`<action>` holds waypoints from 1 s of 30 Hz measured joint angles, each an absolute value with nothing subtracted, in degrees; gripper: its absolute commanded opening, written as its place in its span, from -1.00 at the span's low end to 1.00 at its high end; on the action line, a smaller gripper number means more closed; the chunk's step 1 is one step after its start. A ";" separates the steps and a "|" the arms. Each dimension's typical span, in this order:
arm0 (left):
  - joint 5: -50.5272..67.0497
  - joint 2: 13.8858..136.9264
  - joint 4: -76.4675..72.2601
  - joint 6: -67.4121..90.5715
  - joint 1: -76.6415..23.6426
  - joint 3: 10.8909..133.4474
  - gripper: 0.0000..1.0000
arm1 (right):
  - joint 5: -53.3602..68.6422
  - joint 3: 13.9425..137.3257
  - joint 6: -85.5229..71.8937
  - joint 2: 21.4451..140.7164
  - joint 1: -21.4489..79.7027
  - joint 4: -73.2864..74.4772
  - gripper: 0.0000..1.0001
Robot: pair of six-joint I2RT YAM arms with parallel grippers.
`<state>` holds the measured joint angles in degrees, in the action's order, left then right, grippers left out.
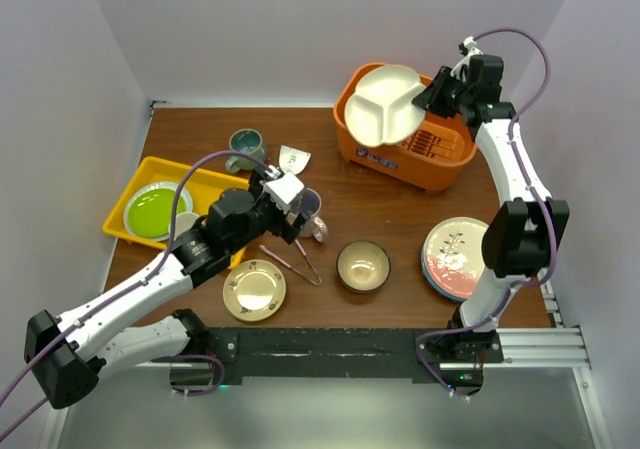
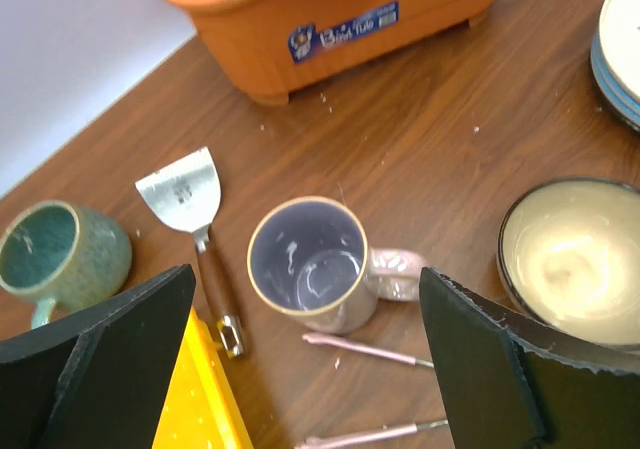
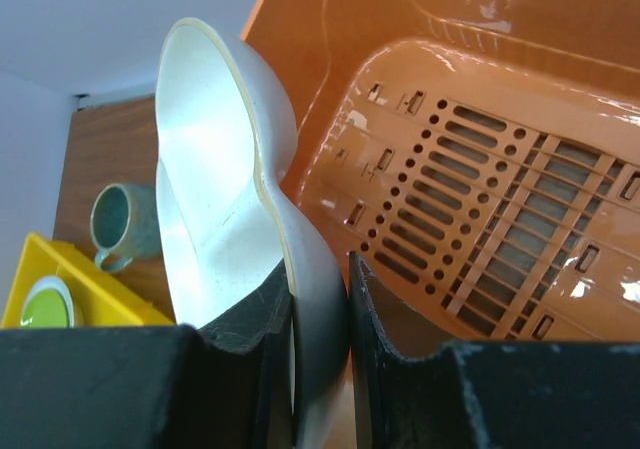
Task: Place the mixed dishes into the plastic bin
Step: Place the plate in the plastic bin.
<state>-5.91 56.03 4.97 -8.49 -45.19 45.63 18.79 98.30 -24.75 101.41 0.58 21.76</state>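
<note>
My right gripper (image 1: 432, 94) is shut on the rim of the white divided plate (image 1: 385, 104), holding it tilted over the left half of the orange plastic bin (image 1: 405, 161). In the right wrist view the fingers (image 3: 320, 299) pinch the plate's (image 3: 215, 169) edge above the bin's slotted base (image 3: 500, 199). My left gripper (image 1: 285, 204) hangs wide open over the lavender mug (image 2: 310, 264), which stands well below its fingers untouched. A teal mug (image 1: 245, 147), a cream plate (image 1: 254, 289), a bronze bowl (image 1: 363, 266) and a pink floral plate (image 1: 455, 254) lie on the table.
A yellow tray (image 1: 215, 184) at the left holds a lime-green plate (image 1: 155, 209). A metal spatula (image 2: 185, 194) lies left of the lavender mug, and thin pink tongs (image 2: 370, 351) lie just in front of it. The teal mug (image 2: 60, 249) stands beyond the tray's corner (image 2: 200, 399).
</note>
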 measured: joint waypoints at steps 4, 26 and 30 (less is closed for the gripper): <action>-5.54 53.82 4.95 -7.44 -43.86 42.50 1.00 | 19.20 101.82 -27.66 107.07 -0.32 20.71 -1.00; -5.76 52.90 5.21 -6.61 -42.81 41.32 1.00 | 16.01 103.28 -29.15 119.57 -2.63 16.93 -0.93; -5.78 52.90 5.21 -6.61 -42.78 41.32 1.00 | 16.03 102.50 -29.02 121.49 -2.63 16.58 -0.81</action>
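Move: The divided plate is already pinched by its right edge in the right fingers, its middle about 9 cm left of them and slightly back. The orange bin it goes to lies below: its middle is some 5 cm ahead of the right hand, a centimetre left and 20 cm down. The plate stack is about 25 cm back and 12 cm right, the grey mug 14 cm back and 27 cm left. From the left hand the bin is roughly 22 cm ahead and 26 cm right. Still pinching the divided plate by its right edge, the right hand first carries it forward over the orange bin, easing right and down, then sinks almost straight into the bin: about 14 cm down and 7 cm forward in all. The fingers keep their grip and tip down about 10 degrees. The open left hand drifts a couple of centimetres left and down, then waits. ##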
